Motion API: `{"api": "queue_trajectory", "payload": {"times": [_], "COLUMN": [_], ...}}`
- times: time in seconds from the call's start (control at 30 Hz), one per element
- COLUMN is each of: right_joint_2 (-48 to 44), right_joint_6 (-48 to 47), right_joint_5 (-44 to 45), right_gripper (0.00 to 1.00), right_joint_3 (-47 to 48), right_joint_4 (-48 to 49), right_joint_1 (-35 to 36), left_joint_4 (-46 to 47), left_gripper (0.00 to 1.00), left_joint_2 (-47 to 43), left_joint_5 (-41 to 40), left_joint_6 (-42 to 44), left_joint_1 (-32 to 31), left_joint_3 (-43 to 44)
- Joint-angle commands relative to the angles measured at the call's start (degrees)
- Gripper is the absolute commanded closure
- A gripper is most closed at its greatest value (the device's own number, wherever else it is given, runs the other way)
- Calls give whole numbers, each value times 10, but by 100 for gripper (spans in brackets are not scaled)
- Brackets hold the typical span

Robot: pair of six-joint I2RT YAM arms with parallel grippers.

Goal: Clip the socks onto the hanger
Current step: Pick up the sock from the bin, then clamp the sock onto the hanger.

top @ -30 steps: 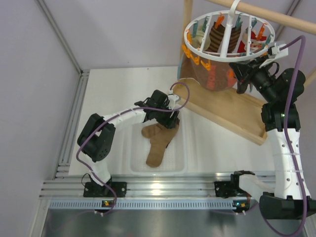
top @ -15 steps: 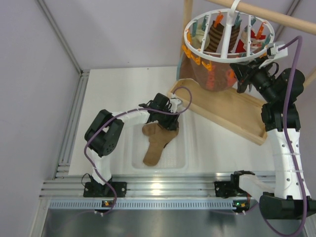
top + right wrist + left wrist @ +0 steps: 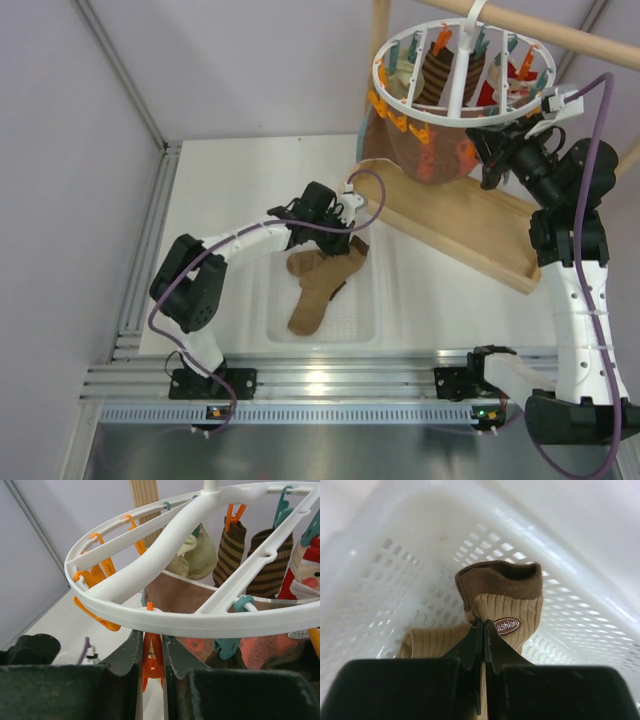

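Observation:
A tan sock (image 3: 312, 290) with a dark brown cuff lies in the white mesh basket (image 3: 262, 318). My left gripper (image 3: 333, 243) is shut on this sock just below the cuff; in the left wrist view the fingertips pinch the tan fabric (image 3: 512, 617) beside a "fashion" label. The white ring hanger (image 3: 462, 108) hangs at the back right with several socks clipped to it. My right gripper (image 3: 490, 155) is shut on an orange peg (image 3: 152, 656) under the hanger rim (image 3: 210, 622).
A wooden frame base (image 3: 470, 222) slopes under the hanger, with its rod (image 3: 560, 35) above. A reddish-brown printed cloth (image 3: 200, 592) hangs inside the ring. Aluminium rails (image 3: 320, 385) run along the near edge.
My left gripper has shifted slightly back and up in the basket, and the sock's cuff end has moved with it. The right gripper has stayed on the peg.

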Motion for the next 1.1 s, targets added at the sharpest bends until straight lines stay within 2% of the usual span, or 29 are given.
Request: {"api": "queue_trajectory", "payload": {"times": [0.0,0.2,0.43,0.53,0.67,0.8,0.97,1.07], "right_joint_2": [-14,-16,-15,-14,-14,-15,-20,-19], "right_joint_6": [3,13,41,53,77,114,146,166], "right_joint_5": [-14,-25,-39,-43,-44,-56,-62,-65], "right_gripper": [100,100,100,100,100,100,100,100], "right_joint_3": [12,12,8,12,20,26,20,21], "right_joint_4": [-2,6,16,17,17,22,33,34], "right_joint_1": [-5,-5,-5,-5,-5,-5,-5,-8], "left_joint_4": [1,-1,37,56,84,113,180,197], "left_gripper": [100,100,100,100,100,100,100,100], "left_joint_2": [-97,-192,-240,-229,-192,-130,-85,-57], "left_joint_5": [29,70,42,-7,-21,8,67,60], "left_joint_6": [25,40,90,111,112,57,-27,-55], "left_joint_1": [-2,-3,-42,-77,-106,-109,-105,-106], "left_joint_3": [15,21,58,100,161,235,263,277]}}
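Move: The left hand already pinches a brown sock by its cuff; the orange clip it is bound for lies roughly 20 cm to its right, some 4 cm ahead and about 36 cm higher. Two spare orange clips hang about 8 cm to the left of that clip and 4 cm farther out, at much the same height. The other sock lies in the bin, some 5 cm left of the left hand, 2 cm back and 7 cm below. The right hand holds the orange clip right between its fingertips. Left hand, still pinching the sock, rises some 30 cm, later swinging right 12 cm towards the orange clip. ##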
